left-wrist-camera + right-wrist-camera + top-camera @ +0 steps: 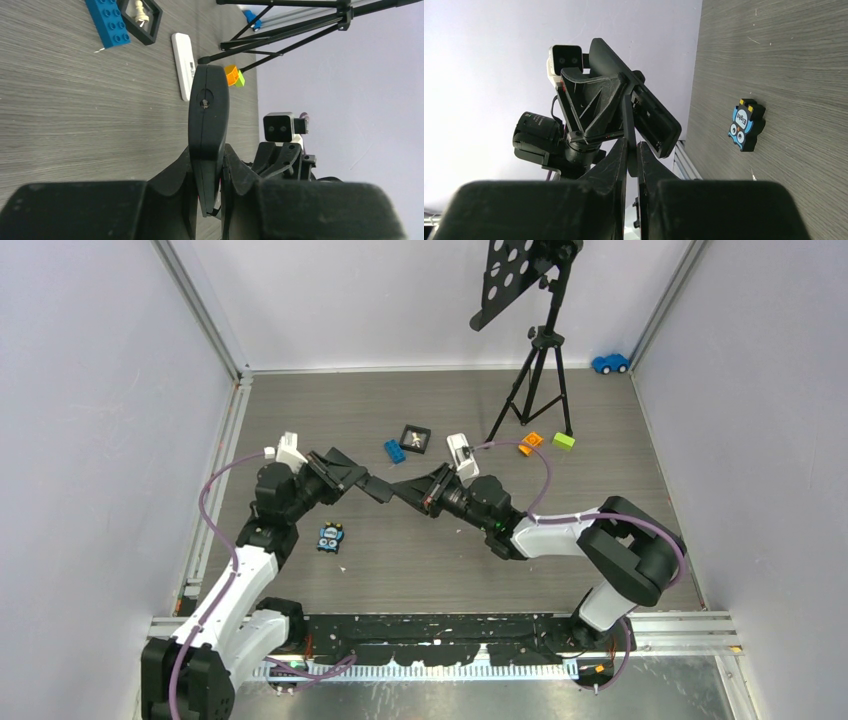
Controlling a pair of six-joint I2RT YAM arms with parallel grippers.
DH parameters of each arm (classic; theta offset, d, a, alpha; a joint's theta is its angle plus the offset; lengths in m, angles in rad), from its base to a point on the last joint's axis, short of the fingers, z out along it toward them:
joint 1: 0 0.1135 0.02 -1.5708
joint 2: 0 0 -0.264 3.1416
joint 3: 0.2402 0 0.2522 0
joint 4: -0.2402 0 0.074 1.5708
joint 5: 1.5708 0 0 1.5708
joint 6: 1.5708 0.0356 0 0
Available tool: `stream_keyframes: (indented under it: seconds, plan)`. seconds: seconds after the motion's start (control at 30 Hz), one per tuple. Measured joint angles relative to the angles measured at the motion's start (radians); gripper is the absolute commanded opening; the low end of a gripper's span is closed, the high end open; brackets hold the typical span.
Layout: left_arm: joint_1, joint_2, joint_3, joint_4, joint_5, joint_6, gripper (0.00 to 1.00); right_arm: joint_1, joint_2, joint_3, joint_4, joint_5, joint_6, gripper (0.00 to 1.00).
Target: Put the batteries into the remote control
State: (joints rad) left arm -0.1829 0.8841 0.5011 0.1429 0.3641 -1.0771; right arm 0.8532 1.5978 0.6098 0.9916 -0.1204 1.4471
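A black remote [372,486] is held in the air between the two arms. My left gripper [350,479] is shut on its middle; in the left wrist view the remote [208,115] stands edge-on between the fingers [175,175]. My right gripper [418,491] is shut on a thin black flat piece [627,117], seen edge-on, that meets the remote's open back compartment [655,119]. No batteries show in any view.
On the table lie a white remote [184,62], a blue brick [394,451], a black frame with a small figure [415,438], orange [530,443] and green [563,441] bricks, and an owl eraser [331,538]. A tripod [540,380] stands behind. A blue toy car [610,363] sits in the far corner.
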Motion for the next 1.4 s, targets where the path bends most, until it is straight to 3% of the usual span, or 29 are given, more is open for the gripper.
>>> stream_keyframes:
  seconds: [0.27,0.53,0.73,0.83,0.9,1.0,1.07,1.27,1.4]
  plan:
    - [0.0,0.015,0.0,-0.055,-0.027,0.066,0.0,-0.035,-0.01,0.006,-0.084,-0.002,-0.038,0.01]
    - [0.0,-0.009,-0.014,-0.095,0.004,0.149,0.0,-0.107,-0.167,-0.076,-0.279,0.065,-0.157,0.0]
    - [0.0,-0.026,-0.024,-0.085,0.09,0.175,0.0,-0.107,-0.206,-0.1,-0.467,0.161,-0.282,0.08]
    - [0.0,-0.027,-0.024,-0.087,0.104,0.177,0.0,-0.108,-0.205,-0.141,-0.523,0.188,-0.311,0.14]
    - [0.0,-0.024,-0.024,-0.087,0.113,0.177,0.0,-0.112,-0.201,-0.161,-0.561,0.198,-0.321,0.23]
    - [0.0,-0.007,-0.023,-0.084,0.129,0.177,0.0,-0.117,-0.195,-0.164,-0.614,0.216,-0.331,0.49]
    - [0.0,0.014,-0.018,-0.087,0.139,0.177,0.0,-0.118,-0.197,-0.164,-0.652,0.237,-0.347,0.59]
    - [0.0,0.079,0.014,-0.097,0.19,0.185,0.0,-0.121,-0.304,-0.163,-0.743,0.27,-0.431,0.66]
    - [0.0,0.107,0.04,-0.097,0.257,0.201,0.0,-0.124,-0.374,-0.154,-0.705,0.167,-0.523,0.66]
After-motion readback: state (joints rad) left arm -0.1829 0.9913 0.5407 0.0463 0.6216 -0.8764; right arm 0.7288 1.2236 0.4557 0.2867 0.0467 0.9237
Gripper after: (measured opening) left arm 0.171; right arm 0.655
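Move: The right hand already pinches the battery cover beside the black remote, whose middle is about 7 cm to its left and 2 cm ahead. The bare tabletop spot for the cover lies some 12 cm to its right, about 1 cm ahead and 19 cm below. Also on the table, the owl toy is roughly 17 cm left and 3 cm back, and the white remote 20 cm ahead and 16 cm right. From the left hand that spot is about 21 cm right, 1 cm back and 20 cm down. Rightward and then steeply down, the right hand carries the battery cover away from the black remote, about 13 cm across and 16 cm down, its fingers tipping some 40 degrees towards the table. Low over the bare wood they open wide and let go, then rise about 5 cm. The left hand keeps its grip on the black remote, sinking a little, drawing back and right, and turning clockwise. ##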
